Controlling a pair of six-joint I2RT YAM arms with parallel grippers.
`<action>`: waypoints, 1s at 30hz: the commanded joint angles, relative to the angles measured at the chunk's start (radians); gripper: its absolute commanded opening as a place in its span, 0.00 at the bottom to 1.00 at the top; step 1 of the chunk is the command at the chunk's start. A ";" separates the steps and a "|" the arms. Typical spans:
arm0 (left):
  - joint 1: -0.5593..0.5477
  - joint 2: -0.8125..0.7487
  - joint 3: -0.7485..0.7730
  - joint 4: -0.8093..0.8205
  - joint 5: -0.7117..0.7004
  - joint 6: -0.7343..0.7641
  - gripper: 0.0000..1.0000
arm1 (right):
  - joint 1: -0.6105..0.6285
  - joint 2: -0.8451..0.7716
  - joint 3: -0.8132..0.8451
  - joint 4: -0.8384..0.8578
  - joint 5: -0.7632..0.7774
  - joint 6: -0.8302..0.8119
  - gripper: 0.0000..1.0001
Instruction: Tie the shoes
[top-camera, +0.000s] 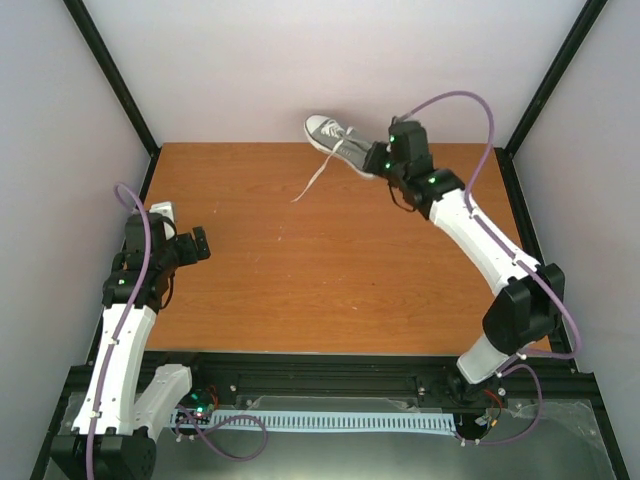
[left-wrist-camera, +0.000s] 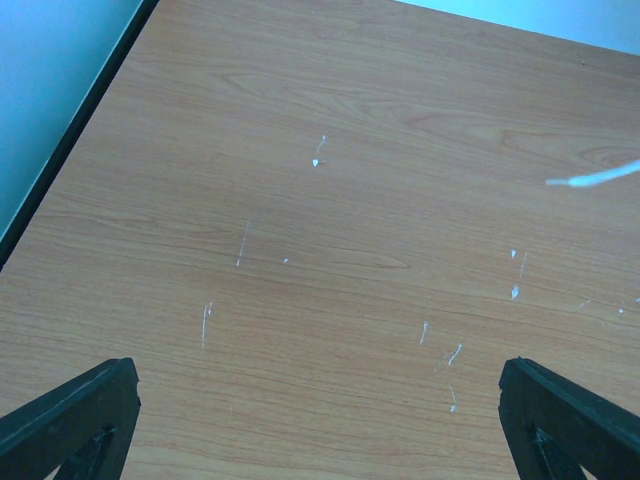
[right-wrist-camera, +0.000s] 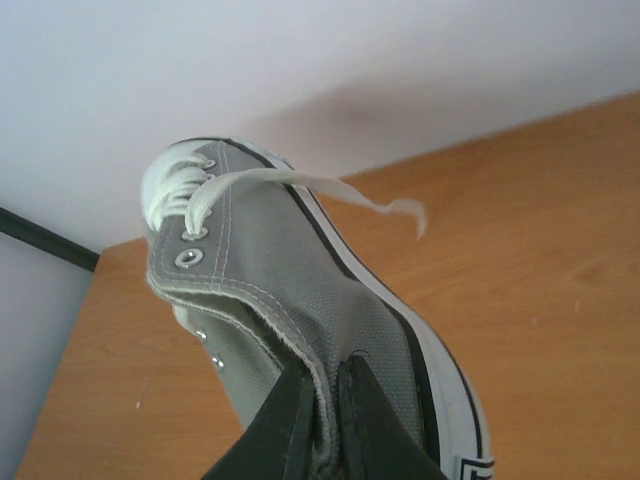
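A small grey canvas shoe (top-camera: 335, 140) with a white sole is lifted off the table at the back centre, toe pointing left. My right gripper (top-camera: 383, 160) is shut on the shoe's heel collar. In the right wrist view the two black fingers (right-wrist-camera: 375, 425) pinch the grey collar edge of the shoe (right-wrist-camera: 300, 290). One white lace (top-camera: 315, 178) hangs down from the shoe in the air above the table; its tip (left-wrist-camera: 595, 178) shows in the left wrist view. My left gripper (top-camera: 200, 245) is open near the table's left edge, nothing between its fingers (left-wrist-camera: 70, 420).
The wooden table (top-camera: 330, 280) is boxed in by white walls at the back and both sides, with black frame posts (top-camera: 110, 70) at the back corners. A black rail runs along the left table edge (left-wrist-camera: 70, 140). The arm bases stand at the near edge.
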 joint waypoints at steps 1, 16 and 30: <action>0.001 0.008 0.003 -0.001 0.003 0.013 1.00 | 0.089 -0.098 -0.220 0.194 0.124 0.164 0.03; 0.002 -0.009 0.024 -0.015 0.062 -0.133 1.00 | 0.462 -0.387 -0.835 0.123 0.541 0.431 0.03; -0.172 0.078 -0.205 0.187 0.316 -0.484 0.99 | 0.335 -0.497 -0.866 -0.031 0.276 0.152 1.00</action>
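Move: The right hand already holds the shoe in the air by its collar near the heel, with the shoe's middle about 6 cm to the hand's left and 4 cm ahead, roughly level. The bare spot where it will be set lies some 17 cm back, 3 cm left and 25 cm below; the table's near edge is about 18 cm nearer than that spot, at the same left. From the empty left hand the spot is about 29 cm right, level ahead, 16 cm down. The right arm swings the gripped shoe swiftly back and down, about 21 cm each way, from above the table's far edge to the bare middle of the table, tipping some 15 degrees nose-down, then opens wide to let go of the collar and starts to rise. Late on, the open left hand sets off right and down towards the shoe, about 6 cm each way, rolling its left side down some 25 degrees. ##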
